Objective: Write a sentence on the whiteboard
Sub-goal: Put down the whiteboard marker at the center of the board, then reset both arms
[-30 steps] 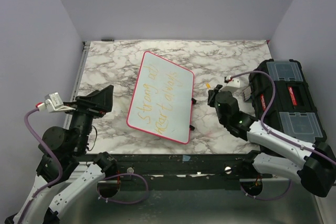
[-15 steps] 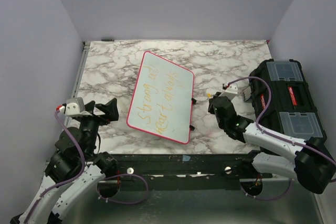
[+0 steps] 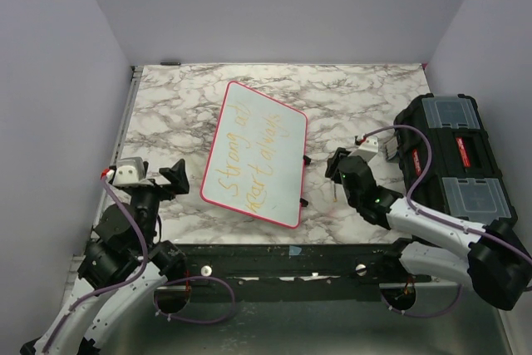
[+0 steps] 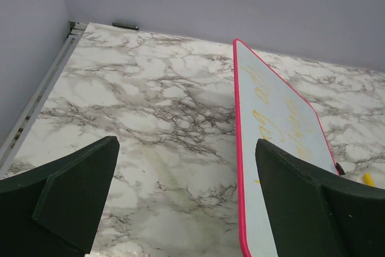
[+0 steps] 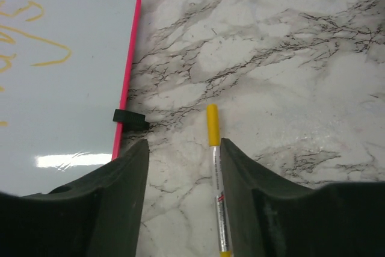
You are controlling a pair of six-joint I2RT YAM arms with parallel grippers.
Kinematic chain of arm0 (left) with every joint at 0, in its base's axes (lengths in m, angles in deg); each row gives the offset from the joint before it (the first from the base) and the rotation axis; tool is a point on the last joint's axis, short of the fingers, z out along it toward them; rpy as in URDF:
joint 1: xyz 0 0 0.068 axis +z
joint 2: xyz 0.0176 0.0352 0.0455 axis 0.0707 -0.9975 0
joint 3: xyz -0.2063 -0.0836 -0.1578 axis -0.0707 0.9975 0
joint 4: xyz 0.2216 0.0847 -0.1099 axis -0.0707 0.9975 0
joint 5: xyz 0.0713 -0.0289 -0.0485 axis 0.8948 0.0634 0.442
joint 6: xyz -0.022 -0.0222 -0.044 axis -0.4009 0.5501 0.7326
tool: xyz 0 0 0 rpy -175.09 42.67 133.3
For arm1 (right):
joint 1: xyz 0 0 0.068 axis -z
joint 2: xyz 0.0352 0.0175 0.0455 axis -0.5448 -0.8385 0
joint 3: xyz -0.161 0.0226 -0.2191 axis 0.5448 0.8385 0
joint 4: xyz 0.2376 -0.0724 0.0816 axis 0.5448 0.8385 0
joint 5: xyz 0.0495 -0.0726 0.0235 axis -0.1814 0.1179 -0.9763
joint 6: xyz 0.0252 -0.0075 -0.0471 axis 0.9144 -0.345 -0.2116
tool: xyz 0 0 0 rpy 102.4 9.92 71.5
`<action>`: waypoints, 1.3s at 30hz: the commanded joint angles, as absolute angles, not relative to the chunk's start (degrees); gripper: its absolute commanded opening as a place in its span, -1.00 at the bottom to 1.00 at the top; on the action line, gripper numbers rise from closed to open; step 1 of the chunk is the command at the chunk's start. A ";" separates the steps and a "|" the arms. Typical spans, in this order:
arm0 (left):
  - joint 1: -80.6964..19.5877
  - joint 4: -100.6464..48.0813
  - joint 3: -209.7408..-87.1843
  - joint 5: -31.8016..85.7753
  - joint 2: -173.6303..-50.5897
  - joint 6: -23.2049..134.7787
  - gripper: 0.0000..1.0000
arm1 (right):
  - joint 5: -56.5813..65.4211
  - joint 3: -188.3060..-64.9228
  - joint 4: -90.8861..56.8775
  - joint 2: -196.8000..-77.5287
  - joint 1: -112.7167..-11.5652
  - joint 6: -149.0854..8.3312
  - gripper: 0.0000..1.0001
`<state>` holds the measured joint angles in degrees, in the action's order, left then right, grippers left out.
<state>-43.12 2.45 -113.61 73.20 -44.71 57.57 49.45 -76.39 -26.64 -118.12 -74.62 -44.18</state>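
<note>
The whiteboard lies tilted on the marble table, pale with a red-pink rim. The sentence runs across it in two lines of yellow-orange cursive. My right gripper is open, low over the marble just right of the whiteboard. A marker with a yellow cap lies on the table between its jaws, close against the right finger. Near the table's front left, my left gripper is wide open and holds nothing, with the whiteboard rim beside its right finger.
A black toolbox with clear lid compartments stands at the right edge of the table. A small black foot sticks out from the whiteboard's rim near the marker. Grey walls close in the table at the back and sides.
My right gripper has gone from shut to open, and the marker now lies on the marble between its jaws. The left arm has come down lower.
</note>
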 commanded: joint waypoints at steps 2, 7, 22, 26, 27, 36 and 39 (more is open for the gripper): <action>-42.91 1.48 -112.26 73.79 -44.85 54.81 0.97 | 50.13 -75.83 -25.52 -115.92 -74.33 -43.53 0.17; -42.90 1.61 -111.41 73.55 -43.71 53.85 0.97 | 49.64 -77.53 -22.40 -113.48 -74.36 -44.56 0.48; -42.90 1.47 -110.64 75.04 -42.52 53.34 0.97 | 29.81 -89.38 -11.62 -100.56 -74.35 -50.78 1.00; -42.95 1.46 -110.31 75.98 -41.86 53.52 0.97 | 28.45 -93.48 -7.59 -98.92 -74.35 -48.92 1.00; -42.90 1.43 -110.21 76.26 -41.73 53.52 0.97 | 28.26 -94.11 -6.30 -98.68 -74.39 -48.73 1.00; -42.90 2.06 -110.54 78.18 -40.75 54.92 0.97 | 21.58 -88.94 1.18 -87.86 -74.40 -41.33 1.00; -42.90 2.06 -110.33 78.27 -40.40 55.15 0.97 | 20.58 -86.03 1.37 -83.17 -74.41 -39.77 1.00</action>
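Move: My right hand is low over the tabletop with its fingers already half open around the marker, whose middle is about 3 cm back, 1 cm to the right and 1 cm below. The board's upper clip is some 9 cm to the left and 3 cm ahead; its lower clip is 10 cm left and 10 cm back. The whiteboard's middle is about 23 cm left, 4 cm ahead. From my left hand the marker is roughly 42 cm right, 7 cm ahead and 19 cm lower. I keep opening my right fingers from half to fully wide, barely rising while they spread, so the marker comes free. Then I lift quickly, up about 17 cm in all, and late on draw back some 8 cm, away from the marker, the wrist turning counter-clockwise about 25 degrees and rolling its left side up. ##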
